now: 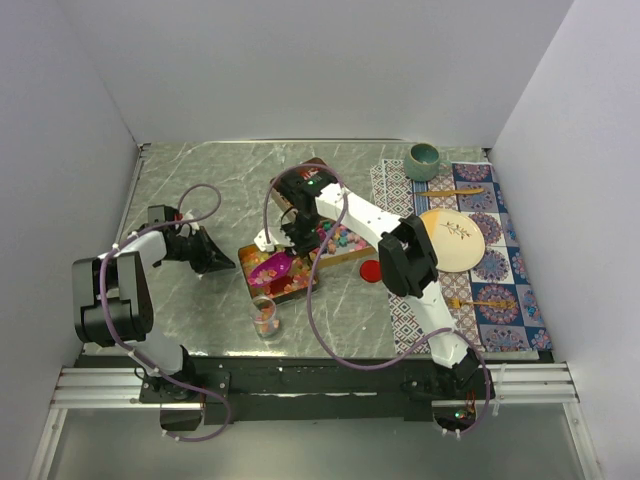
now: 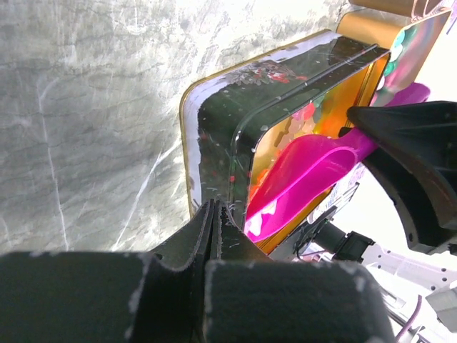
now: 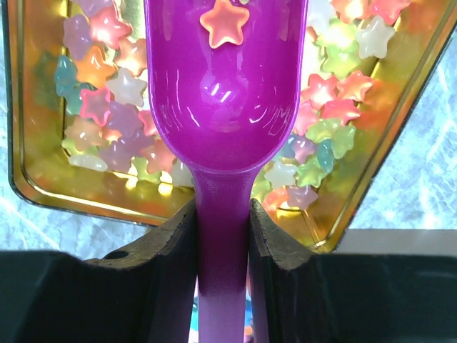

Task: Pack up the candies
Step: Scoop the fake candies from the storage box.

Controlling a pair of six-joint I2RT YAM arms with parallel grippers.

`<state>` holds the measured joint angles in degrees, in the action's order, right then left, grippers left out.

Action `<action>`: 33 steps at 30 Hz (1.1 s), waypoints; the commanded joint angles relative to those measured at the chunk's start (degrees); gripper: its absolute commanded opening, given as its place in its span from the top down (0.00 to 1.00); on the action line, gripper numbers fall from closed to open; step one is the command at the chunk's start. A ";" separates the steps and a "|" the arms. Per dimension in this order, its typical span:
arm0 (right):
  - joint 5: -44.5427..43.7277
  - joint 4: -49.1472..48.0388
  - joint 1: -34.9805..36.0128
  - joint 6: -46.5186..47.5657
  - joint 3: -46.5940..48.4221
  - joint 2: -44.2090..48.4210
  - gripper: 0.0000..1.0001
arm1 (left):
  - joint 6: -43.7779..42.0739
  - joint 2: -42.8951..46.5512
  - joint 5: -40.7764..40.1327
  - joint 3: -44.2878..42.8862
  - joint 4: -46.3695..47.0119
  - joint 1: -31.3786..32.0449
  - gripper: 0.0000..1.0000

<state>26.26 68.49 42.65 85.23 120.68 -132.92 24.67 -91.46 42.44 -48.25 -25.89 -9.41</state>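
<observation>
The candies are pastel star-shaped sweets lying in a shallow gold tin, which stands mid-table in the top view. My right gripper is shut on the handle of a purple scoop, whose bowl hovers over the tin with several star candies in it. From above, the right gripper hangs over the tin's back right edge and the scoop points to the near left. My left gripper is shut and empty, its tips right at the tin's dark outer wall on its left side.
A small glass jar holding some candies stands near the table's front edge, below the tin. A flat red lid lies right of the tin. On the patterned mat at right are a green cup, a plate and cutlery.
</observation>
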 commanded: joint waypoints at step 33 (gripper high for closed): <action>2.50 -11.38 -1.09 -25.04 -18.31 33.26 1.00 | -6.02 9.45 1.77 -7.99 0.06 -4.92 0.03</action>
<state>34.52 53.71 37.74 58.35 99.09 -104.29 21.93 -85.91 42.81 -52.14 -27.05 -14.13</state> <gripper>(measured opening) 0.357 0.784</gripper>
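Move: Behind and to the left of the right hand, whose scoop already dips among the star candies, the middle of the star-candy tin lies about 5 cm back, 4 cm left and 4 cm below. The clear jar stands some 15 cm back and 7 cm left; the gold candy box is 2 cm ahead and 11 cm right. From the left hand, the tin's middle is about 12 cm right, 2 cm back and 4 cm below. Drawing the held scoop back and down by about a centimetre among the star candies, the right hand then lifts it some 12 cm clear of the tin, shifting right and ending slightly back, as the wrist turns clockwise and raises the scoop's bowl end. The left hand, shut against the tin's left side, eases off left, then rises forward and opens wide. ##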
